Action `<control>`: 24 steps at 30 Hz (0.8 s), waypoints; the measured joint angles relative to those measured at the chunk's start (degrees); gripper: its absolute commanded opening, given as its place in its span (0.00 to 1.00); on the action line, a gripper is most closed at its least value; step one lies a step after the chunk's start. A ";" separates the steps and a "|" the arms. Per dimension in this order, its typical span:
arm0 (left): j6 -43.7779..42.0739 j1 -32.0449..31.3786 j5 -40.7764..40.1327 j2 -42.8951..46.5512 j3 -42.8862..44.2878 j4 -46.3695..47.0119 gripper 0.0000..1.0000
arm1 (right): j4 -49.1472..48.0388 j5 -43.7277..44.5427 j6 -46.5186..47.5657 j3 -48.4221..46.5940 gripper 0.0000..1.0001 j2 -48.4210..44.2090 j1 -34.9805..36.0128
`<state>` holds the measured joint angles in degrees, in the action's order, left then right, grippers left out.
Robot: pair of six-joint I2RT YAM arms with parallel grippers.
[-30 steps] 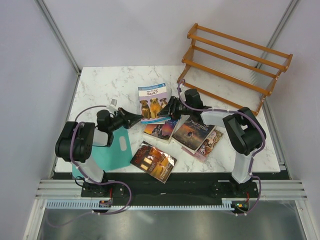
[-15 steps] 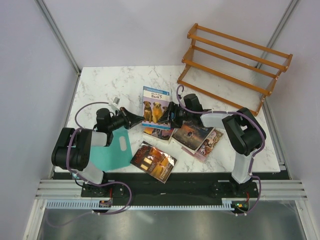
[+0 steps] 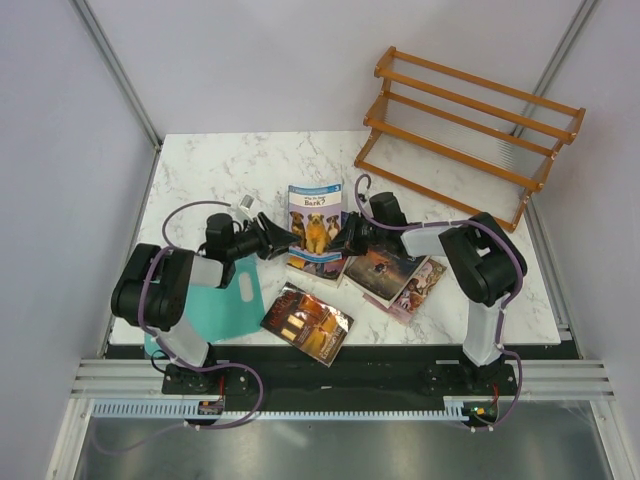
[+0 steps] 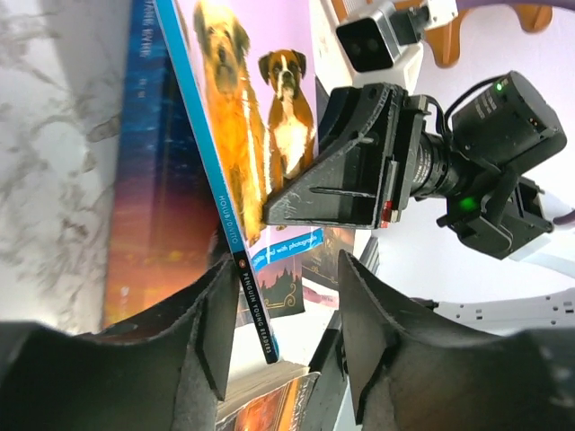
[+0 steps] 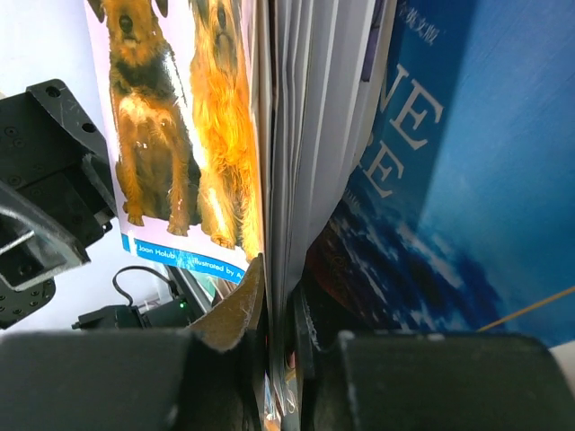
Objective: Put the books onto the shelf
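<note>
The light-blue dog book [image 3: 316, 224] stands tilted up on its lower edge over the blue Jane Eyre [image 3: 312, 264]. My right gripper [image 3: 347, 238] is shut on its page edge; in the right wrist view the fingers [image 5: 243, 310] pinch the pages beside the dog cover [image 5: 171, 135]. My left gripper [image 3: 287, 240] is open around the spine [image 4: 254, 314], which sits near one finger [image 4: 216, 328]. A Tale of Two Cities [image 3: 384, 268], the pink-purple book [image 3: 424, 283] and the red-brown book [image 3: 308, 322] lie flat. The shelf [image 3: 470, 128] stands at the far right, holding no books.
A teal sheet with a handle hole [image 3: 228, 300] lies under the left arm near the front left. The lying books crowd the table's front middle. Bare marble [image 3: 220, 170] stretches across the back left, and grey walls close in on both sides.
The dog book has been turned and lowered toward the pile. My right gripper shut on its page edge. My left gripper went from shut to open around the spine.
</note>
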<state>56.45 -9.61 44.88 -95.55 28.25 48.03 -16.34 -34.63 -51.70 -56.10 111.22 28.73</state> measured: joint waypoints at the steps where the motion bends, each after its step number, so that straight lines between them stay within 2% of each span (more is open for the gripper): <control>1: -0.02 -0.50 -0.04 -0.24 0.42 0.04 0.55 | -0.13 0.00 -0.02 0.04 0.14 0.00 -0.11; 3: -0.02 -1.49 -0.39 -1.03 1.31 0.00 0.54 | -0.55 0.02 -0.02 0.13 0.13 0.02 -0.26; 5: -0.04 -2.27 -0.55 -2.16 2.38 -0.09 0.42 | -1.01 0.00 -0.09 0.15 0.13 0.17 -0.42; 6: -0.02 -2.60 -0.72 -2.69 2.91 -0.22 0.27 | -1.22 0.00 -0.13 0.15 0.13 0.24 -0.50; 7: -0.20 -2.97 -0.92 -3.39 3.52 -0.39 0.18 | -1.42 0.00 -0.15 0.15 0.13 0.28 -0.63; 8: -0.22 -3.37 -1.05 -4.22 4.13 -0.50 0.02 | -1.51 -0.04 -0.13 0.20 0.14 0.28 -0.76; 11: -0.28 -3.76 -1.73 -6.01 5.05 -0.59 0.02 | -1.64 0.59 0.28 0.24 0.32 0.28 -1.38; 12: -0.20 -3.76 -2.01 -6.45 5.14 -0.57 0.02 | -1.53 0.57 0.52 0.24 0.48 0.28 -1.64; 14: -0.17 -3.78 -2.01 -6.69 5.16 -0.42 0.02 | -1.31 0.22 0.28 0.15 0.63 0.04 -1.64; 15: -0.13 -3.80 -1.84 -6.67 5.18 -0.02 0.02 | -1.29 0.17 0.46 -0.09 0.77 -0.44 -1.57; 19: 0.11 -5.05 -0.55 -5.66 7.06 0.07 0.02 | -0.83 0.94 0.50 0.72 0.92 -3.78 -1.64; 24: 3.21 -6.99 2.80 -4.66 10.19 3.45 0.02 | -3.61 0.09 -2.43 7.74 0.98 -9.40 -4.81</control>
<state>59.66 -16.60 47.68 -100.20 38.44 51.48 -19.94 -34.54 -54.13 -48.36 101.82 23.92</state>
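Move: The dog book, held up by its right edge in the right fingers, has its middle about 5 cm to the right of the left hand, 3 cm ahead and roughly level; its spine faces that hand's open fingers. From the right hand the middle is some 6 cm left, 4 ahead and slightly above. The blue book lies about 7 cm below the left hand, 7 to its right and level ahead. The black book lies about 9 cm right of the right hand and 5 back. The dog book's spine is taken between the left fingers, which travel a little right and down and pinch shut near its lower end. Then the right fingers open wide and let go of the opposite edge, the right hand drawing up and to the right by some 3–4 cm. The left hand keeps its pinch and carries the book right and up, about 5 cm overall, turning slightly clockwise. ##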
